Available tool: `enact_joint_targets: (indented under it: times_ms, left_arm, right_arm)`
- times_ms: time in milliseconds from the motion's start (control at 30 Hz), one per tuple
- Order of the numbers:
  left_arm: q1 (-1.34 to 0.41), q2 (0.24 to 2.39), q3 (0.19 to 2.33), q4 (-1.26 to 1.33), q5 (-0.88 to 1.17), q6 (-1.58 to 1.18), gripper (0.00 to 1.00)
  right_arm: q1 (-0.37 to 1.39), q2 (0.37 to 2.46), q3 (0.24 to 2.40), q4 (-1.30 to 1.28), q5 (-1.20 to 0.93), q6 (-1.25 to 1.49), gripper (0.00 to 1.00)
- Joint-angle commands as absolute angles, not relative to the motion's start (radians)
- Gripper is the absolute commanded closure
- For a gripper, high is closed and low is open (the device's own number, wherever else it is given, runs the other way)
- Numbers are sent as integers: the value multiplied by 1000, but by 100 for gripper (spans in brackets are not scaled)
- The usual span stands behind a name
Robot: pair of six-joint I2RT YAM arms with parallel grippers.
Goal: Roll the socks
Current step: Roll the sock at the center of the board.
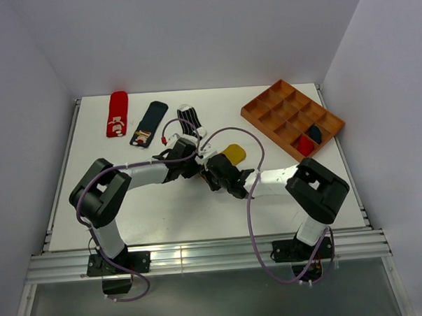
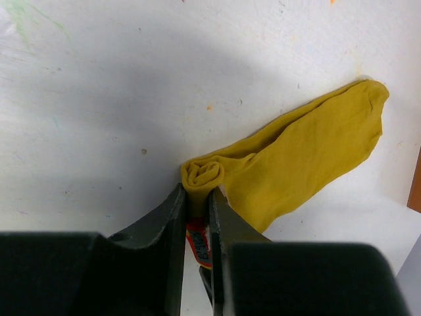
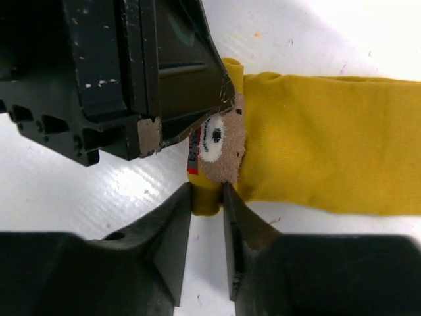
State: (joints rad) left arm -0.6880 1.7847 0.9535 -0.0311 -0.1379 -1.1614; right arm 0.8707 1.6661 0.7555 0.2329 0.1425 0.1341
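Note:
The mustard yellow sock (image 1: 234, 154) lies mid-table, rolled up at its near end and flat beyond. My left gripper (image 2: 197, 197) is shut on one end of the roll (image 2: 201, 174), and the flat part (image 2: 309, 151) stretches away to the right. From the opposite side, my right gripper (image 3: 207, 197) is shut on the roll's other end (image 3: 209, 197), just below a beige patch with an eye (image 3: 220, 141). In the top view the two grippers meet, left (image 1: 190, 160) and right (image 1: 215, 173). A red sock (image 1: 116, 113), a navy patched sock (image 1: 148, 123) and a striped sock (image 1: 190, 118) lie flat at the back.
A wooden compartment tray (image 1: 278, 102) stands at the back right, with a red roll (image 1: 305, 145) and a navy roll (image 1: 313, 133) in its near compartments. The left gripper's black body (image 3: 131, 72) fills the upper left of the right wrist view, very close to my right fingers.

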Motion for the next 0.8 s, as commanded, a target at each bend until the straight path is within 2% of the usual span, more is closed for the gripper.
enact_joint_targets:
  times_ms: [0,33,100,133,167,200,367,433,633,767]
  left_arm:
    - [-698,1799,947,-114,-137,-1126,91]
    - [-698,1789,939,-109,-133,-1126,88]
    - [-698,1775,927,-92,-132,-1121,80]
    - [-698,1761,920,-86,-129,-1120,71]
    - [-696,1755,916,-80,-127,-1115,68]
    - [-698,1741,908,-80,-130,-1114,59]
    - [-693,1672,845,-32,-135,-1127,38]
    - [-690,1634,809,-9,-138,-1138,35]
    - [-683,1565,733,81,-137,-1147,35]
    - [-681,1559,724,118,-132,-1143,35]
  right_arm:
    - [888,1713,808,238,216,117,73]
    - [887,1721,808,230,222,136,89]
    - [877,1717,807,209,175,153,100]
    - [858,1709,805,201,140,179,100]
    - [844,1706,813,174,105,192,100]
    - [830,1695,813,166,34,216,100]
    - [683,1681,851,104,-266,301,100]
    - [606,1703,886,85,-429,347,100]
    - [459,1851,936,165,-854,492,100]
    - [408,1952,959,251,-972,577,100]
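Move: The yellow sock's rolled end spans the gap between the hands: its middle lies about 2 cm ahead of the right gripper, 2 cm to its left, at about fingertip height. From the left gripper, still pinching the far corner, that middle is some 3 cm back and 2 cm right. From the right hand, the sock's flat far end lies about 12 cm ahead and 11 cm right, 2 cm lower; the striped sock sits some 27 cm ahead, 7 cm left, also 2 cm lower. Shut the right fingers on the near corner of the yellow sock's rolled end, then open the left gripper to let its corner go and draw it back and left, about 4.5 cm away. Keep the right pinch while shifting that hand some 3 cm forward and slightly right, rising a little then sinking again, and roll it left side up as it tips steeply down, about 50 degrees in all. ##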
